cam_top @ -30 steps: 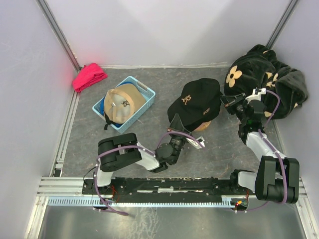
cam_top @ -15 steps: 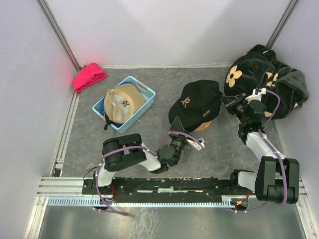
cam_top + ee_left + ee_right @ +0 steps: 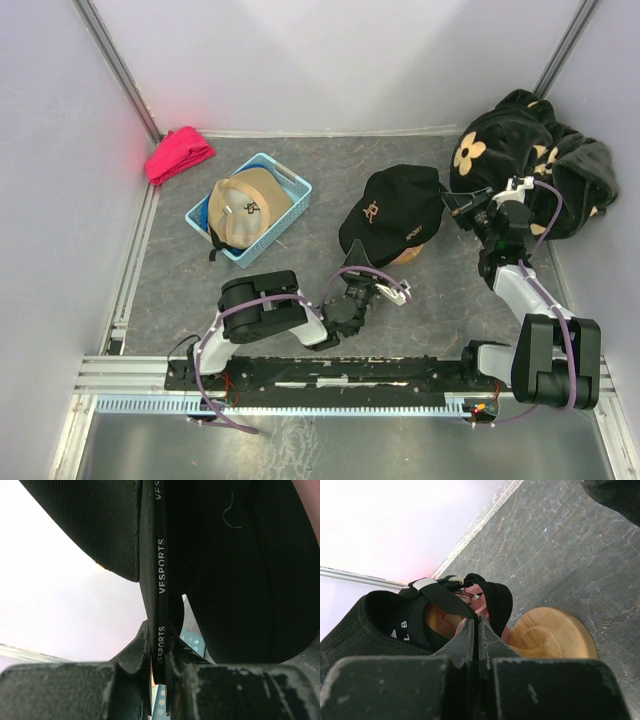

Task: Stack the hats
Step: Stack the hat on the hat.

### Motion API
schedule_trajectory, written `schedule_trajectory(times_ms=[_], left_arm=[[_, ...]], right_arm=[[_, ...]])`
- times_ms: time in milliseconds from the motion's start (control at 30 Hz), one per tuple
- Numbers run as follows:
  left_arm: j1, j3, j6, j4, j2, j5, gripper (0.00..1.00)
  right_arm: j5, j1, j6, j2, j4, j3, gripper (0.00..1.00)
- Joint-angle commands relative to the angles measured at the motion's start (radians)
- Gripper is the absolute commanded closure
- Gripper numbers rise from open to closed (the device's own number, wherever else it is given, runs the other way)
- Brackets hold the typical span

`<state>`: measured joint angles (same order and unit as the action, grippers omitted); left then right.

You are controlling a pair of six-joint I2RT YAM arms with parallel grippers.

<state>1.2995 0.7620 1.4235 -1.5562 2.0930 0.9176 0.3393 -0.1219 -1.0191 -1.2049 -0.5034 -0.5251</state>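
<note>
A black hat (image 3: 395, 205) with a small gold logo lies over a wooden stand (image 3: 408, 256) mid-table. My left gripper (image 3: 360, 268) is shut on its brim, and in the left wrist view the brim (image 3: 161, 580), with white lettering along its edge, is pinched at my left gripper (image 3: 162, 665). My right gripper (image 3: 452, 205) is shut on the hat's back strap; in the right wrist view the black strap (image 3: 442, 597) runs into my right gripper (image 3: 479, 626). Pink hat fabric (image 3: 481, 592) shows under the black one, above the wooden stand (image 3: 552, 635). A tan hat (image 3: 245, 203) rests in a blue basket (image 3: 292, 181).
A red-pink cloth bundle (image 3: 180, 152) lies in the back left corner. A big black plush fabric with beige flowers (image 3: 535, 160) is piled at the back right, just behind the right arm. Pale walls close in the table on three sides.
The left arm has folded in toward its base, drawing the brim down and nearer. The black hat has settled slightly lower over the stand. The right gripper has stayed put.
</note>
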Motion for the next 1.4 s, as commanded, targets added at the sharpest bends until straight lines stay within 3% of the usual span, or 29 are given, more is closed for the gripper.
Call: schedule_trajectory(times_ms=[0,667,1000,1367], left_arm=[[0.012,-0.053,-0.128,-0.175,0.099,0.186,0.97],[-0.015,-0.058,-0.164,-0.175,0.164,0.182,0.97],[-0.02,-0.036,-0.08,-0.176,0.133,0.109,0.97],[-0.023,-0.042,-0.026,-0.176,0.112,0.046,0.97]], right_arm=[[-0.148,-0.051,0.062,-0.023,0.107,0.022,0.98],[-0.197,-0.063,0.142,-0.021,0.203,-0.024,0.98],[-0.208,-0.044,0.194,0.007,0.295,-0.141,0.77],[-0.249,0.015,0.29,-0.012,0.385,-0.292,0.63]])
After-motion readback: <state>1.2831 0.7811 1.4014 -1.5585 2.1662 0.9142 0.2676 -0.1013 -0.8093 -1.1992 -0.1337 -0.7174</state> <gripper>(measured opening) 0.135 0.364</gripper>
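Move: My left hand holds the rim of the black hat; the pink hat it is being fitted over lies about 8 cm ahead, 9 cm to the right and roughly level. The blue basket sits some 10 cm ahead of that hand, 23 cm left and 12 cm lower. From my right hand, shut on the strap, the pink hat is about 5 cm back, 11 cm left and 5 cm below; the dark blanket lies 6 cm ahead, 19 cm right, 10 cm lower. I keep my left fingers closed on the black hat's rim and ease it down about 3 cm over the pink hat, then hold there. My right hand, nearly still until then, opens its fingers about a third of the way around the strap, rolling its left side down and tipping forward some 10 degrees as it shifts a centimetre right. ##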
